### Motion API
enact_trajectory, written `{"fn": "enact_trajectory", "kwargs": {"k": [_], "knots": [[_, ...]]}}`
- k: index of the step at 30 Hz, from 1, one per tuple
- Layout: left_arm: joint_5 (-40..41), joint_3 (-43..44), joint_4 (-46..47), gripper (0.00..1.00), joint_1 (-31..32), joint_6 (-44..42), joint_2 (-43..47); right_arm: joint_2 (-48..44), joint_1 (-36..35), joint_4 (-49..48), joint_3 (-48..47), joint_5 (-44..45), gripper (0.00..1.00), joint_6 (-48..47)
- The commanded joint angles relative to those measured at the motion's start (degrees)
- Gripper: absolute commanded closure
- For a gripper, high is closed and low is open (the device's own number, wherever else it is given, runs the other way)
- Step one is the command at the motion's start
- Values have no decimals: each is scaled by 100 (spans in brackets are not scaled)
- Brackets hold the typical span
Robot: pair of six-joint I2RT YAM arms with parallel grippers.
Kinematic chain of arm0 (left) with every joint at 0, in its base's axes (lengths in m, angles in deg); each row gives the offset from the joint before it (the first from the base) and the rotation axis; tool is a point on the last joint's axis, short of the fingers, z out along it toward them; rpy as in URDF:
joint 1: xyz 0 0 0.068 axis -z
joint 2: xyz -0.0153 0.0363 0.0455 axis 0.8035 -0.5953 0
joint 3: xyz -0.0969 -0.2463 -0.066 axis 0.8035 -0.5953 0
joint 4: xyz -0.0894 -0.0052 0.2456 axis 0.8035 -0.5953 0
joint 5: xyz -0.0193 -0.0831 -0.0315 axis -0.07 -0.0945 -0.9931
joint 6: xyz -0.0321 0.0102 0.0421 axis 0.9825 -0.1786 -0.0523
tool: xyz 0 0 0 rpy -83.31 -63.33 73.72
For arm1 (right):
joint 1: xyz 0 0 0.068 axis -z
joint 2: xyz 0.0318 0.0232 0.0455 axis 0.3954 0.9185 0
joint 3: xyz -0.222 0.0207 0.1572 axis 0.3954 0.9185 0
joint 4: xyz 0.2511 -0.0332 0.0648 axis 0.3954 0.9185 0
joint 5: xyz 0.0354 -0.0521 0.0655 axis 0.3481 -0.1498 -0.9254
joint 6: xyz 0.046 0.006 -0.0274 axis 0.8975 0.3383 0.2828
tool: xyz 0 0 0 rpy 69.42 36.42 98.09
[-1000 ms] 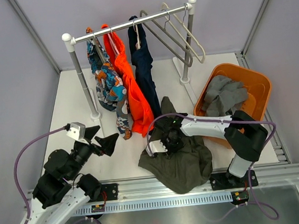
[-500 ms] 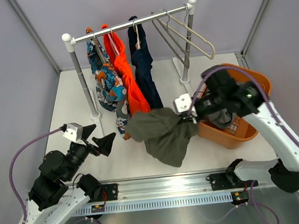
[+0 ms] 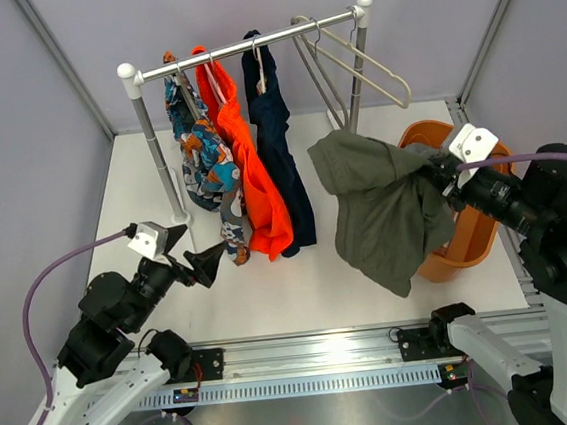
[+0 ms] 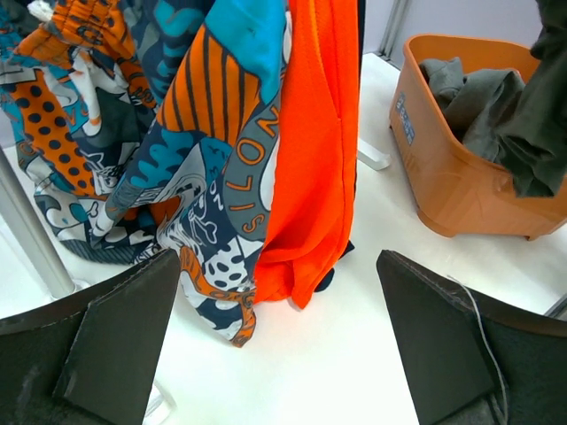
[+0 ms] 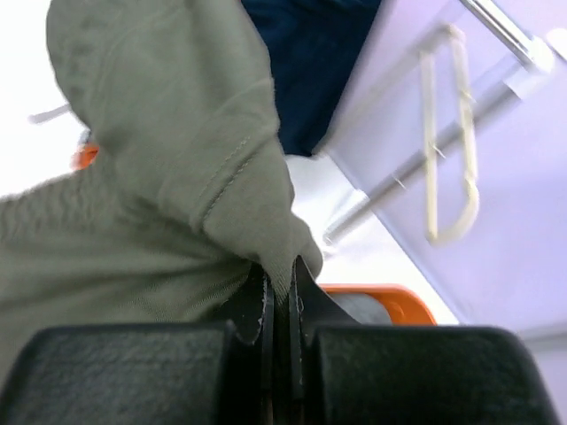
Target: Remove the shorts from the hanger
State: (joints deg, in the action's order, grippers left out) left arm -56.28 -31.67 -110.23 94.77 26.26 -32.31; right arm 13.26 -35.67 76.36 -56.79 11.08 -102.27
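The dark olive-green shorts hang in the air beside the orange basket, pinched at one fold by my right gripper, which is shut on the cloth. The right wrist view shows the jaws closed on a fold of the olive shorts. A grey pair of shorts lies inside the basket. Two empty cream hangers dangle from the rail's right end. My left gripper stands wide open low at the left, holding nothing.
A clothes rack carries a patterned garment, a bright orange pair and a navy pair. Its posts stand on the white table. Grey walls close in on both sides.
The right arm has swung up and to the right, carrying the olive shorts from the table's front to beside the basket. The hangers swing slightly. The left arm has barely shifted.
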Motion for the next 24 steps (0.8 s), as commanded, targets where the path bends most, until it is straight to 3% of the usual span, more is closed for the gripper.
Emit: {"fn": "enact_trajectory", "kwargs": {"k": [1,5,8,16,20,24], "knots": [[-285,193,440,1,27,-150,-107,-269,403,-1504,497,1376,100,1029],[-417,149,492,1,27,-115,-72,-322,622,-2208,954,2947,100,1250],[-583,62,606,1,27,-44,-11,-147,1026,-2507,1271,3363,100,1469],[-698,-167,721,1,27,202,384,583,2678,-2516,2149,2707,100,1568],[-698,-351,870,1,27,325,561,1056,2882,-2097,2896,2266,100,1163],[-698,-440,941,1,27,395,587,2127,2882,-1454,3100,1914,100,829]]}}
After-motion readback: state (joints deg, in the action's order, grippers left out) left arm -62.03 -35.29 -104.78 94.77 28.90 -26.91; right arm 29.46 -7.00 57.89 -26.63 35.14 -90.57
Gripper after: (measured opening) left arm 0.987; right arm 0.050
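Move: The right hand, high up and gripping the olive shorts, is taking them to the orange bin, whose middle lies about 8 cm ahead, 14 cm to the right and 36 cm below. The grey shorts lie inside it, some 12 cm ahead of the hand, 12 cm right. The rack's right post stands about 26 cm straight ahead. From the left hand the bin is roughly 10 cm ahead and 46 cm right. Still gripping the olive shorts, the right hand swings right and forward, then plunges about 23 cm towards the bin, turning clockwise. ##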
